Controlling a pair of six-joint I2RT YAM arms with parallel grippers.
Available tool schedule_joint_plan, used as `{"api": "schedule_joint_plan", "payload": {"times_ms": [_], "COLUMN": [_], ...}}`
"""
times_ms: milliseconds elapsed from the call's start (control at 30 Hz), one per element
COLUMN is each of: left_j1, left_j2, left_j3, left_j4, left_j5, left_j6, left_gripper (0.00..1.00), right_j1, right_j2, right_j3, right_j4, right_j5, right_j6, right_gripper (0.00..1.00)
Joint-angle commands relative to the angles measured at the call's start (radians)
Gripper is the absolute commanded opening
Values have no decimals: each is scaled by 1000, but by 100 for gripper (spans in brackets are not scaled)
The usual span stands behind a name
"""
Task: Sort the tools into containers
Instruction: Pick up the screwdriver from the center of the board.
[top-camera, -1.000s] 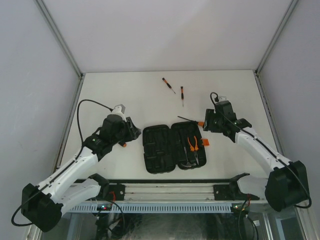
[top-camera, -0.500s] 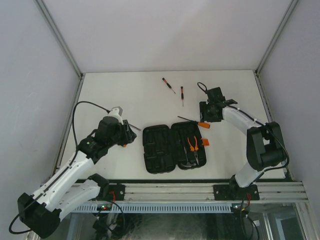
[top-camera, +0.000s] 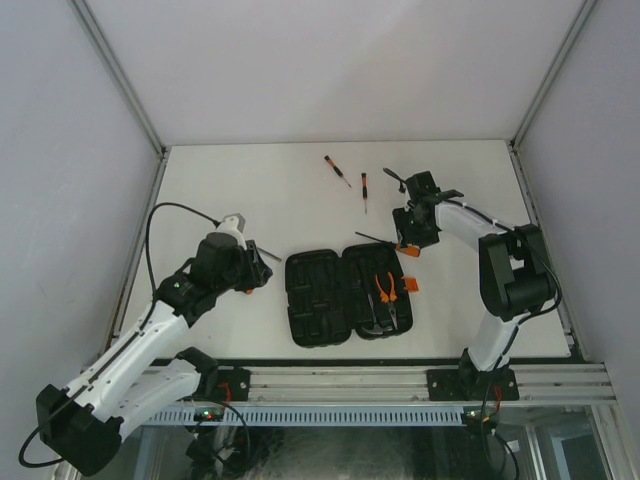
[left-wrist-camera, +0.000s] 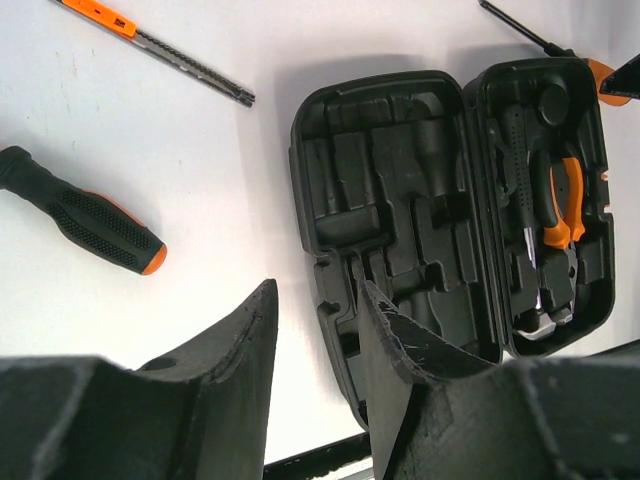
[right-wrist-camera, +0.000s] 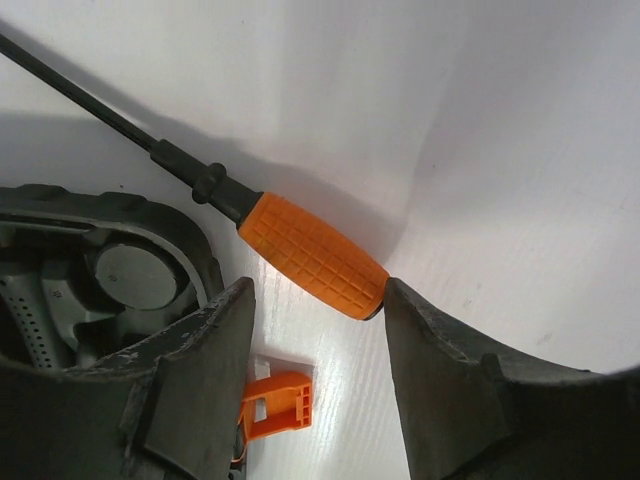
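The black tool case (top-camera: 325, 297) lies open and flat at the table's front middle, with orange-handled pliers (top-camera: 385, 289) in its right half (left-wrist-camera: 540, 200). An orange-handled screwdriver (right-wrist-camera: 312, 256) lies just past the case's far right corner (top-camera: 403, 247). My right gripper (right-wrist-camera: 318, 300) is open right over it, and the handle's end lies at the tip of the right finger (right-wrist-camera: 425, 335). My left gripper (left-wrist-camera: 315, 305) is open and empty left of the case (left-wrist-camera: 400, 220). A black handle with an orange end (left-wrist-camera: 85, 215) and a bit-like tool (left-wrist-camera: 150, 45) lie to its left.
Two small screwdrivers (top-camera: 337, 170) (top-camera: 365, 190) lie apart at the back of the table. The case's orange latch (right-wrist-camera: 275, 400) sticks out below the right gripper. White walls with metal posts enclose the table, and a rail runs along the front edge.
The right arm has swung left and back, bringing its gripper down over the orange-handled screwdriver. The left arm drew back slightly to the left, then held still.
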Motion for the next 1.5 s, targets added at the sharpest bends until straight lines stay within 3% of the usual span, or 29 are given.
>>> {"api": "schedule_joint_plan", "payload": {"times_ms": [0, 533, 900, 1233, 1467], "left_j1": [11, 16, 50, 58, 59], "left_j2": [7, 12, -25, -106, -168], "left_j3": [51, 45, 35, 17, -3], "left_j4": [16, 25, 24, 58, 107], "left_j5": [9, 27, 22, 43, 65], "left_j6": [22, 17, 4, -15, -25], "left_gripper": [41, 41, 42, 43, 43], "right_j1": [8, 31, 44, 22, -4], "right_j2": [27, 128, 104, -127, -396], "right_j3": [69, 108, 101, -32, -199], "right_j4": [-31, -46, -60, -8, 107], "right_j5": [-27, 31, 42, 27, -44], "right_j6": [-32, -38, -24, 62, 159], "right_gripper": [53, 42, 19, 1, 0]}}
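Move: The orange screwdriver handle lies about 3 cm below the right hand, only some 1 cm to its left, with the shaft running off to the left. The orange clip is roughly 9 cm back from that hand at level left-right; the pliers in the toolbox are about 11 cm back and 6 cm left, and a small screwdriver lies some 15 cm ahead and 12 cm left. From the left hand the handle is about 34 cm right, 5 cm ahead and 14 cm below. The screwdriver's orange handle is straddled and then pinched as the right hand sinks about 2.5 cm and shuts its fingers on it; the hand then lifts it some 6.5 cm, drawing back about 3 cm. Late on, the empty left hand rises roughly 4 cm, tipping its fingers slightly up. ##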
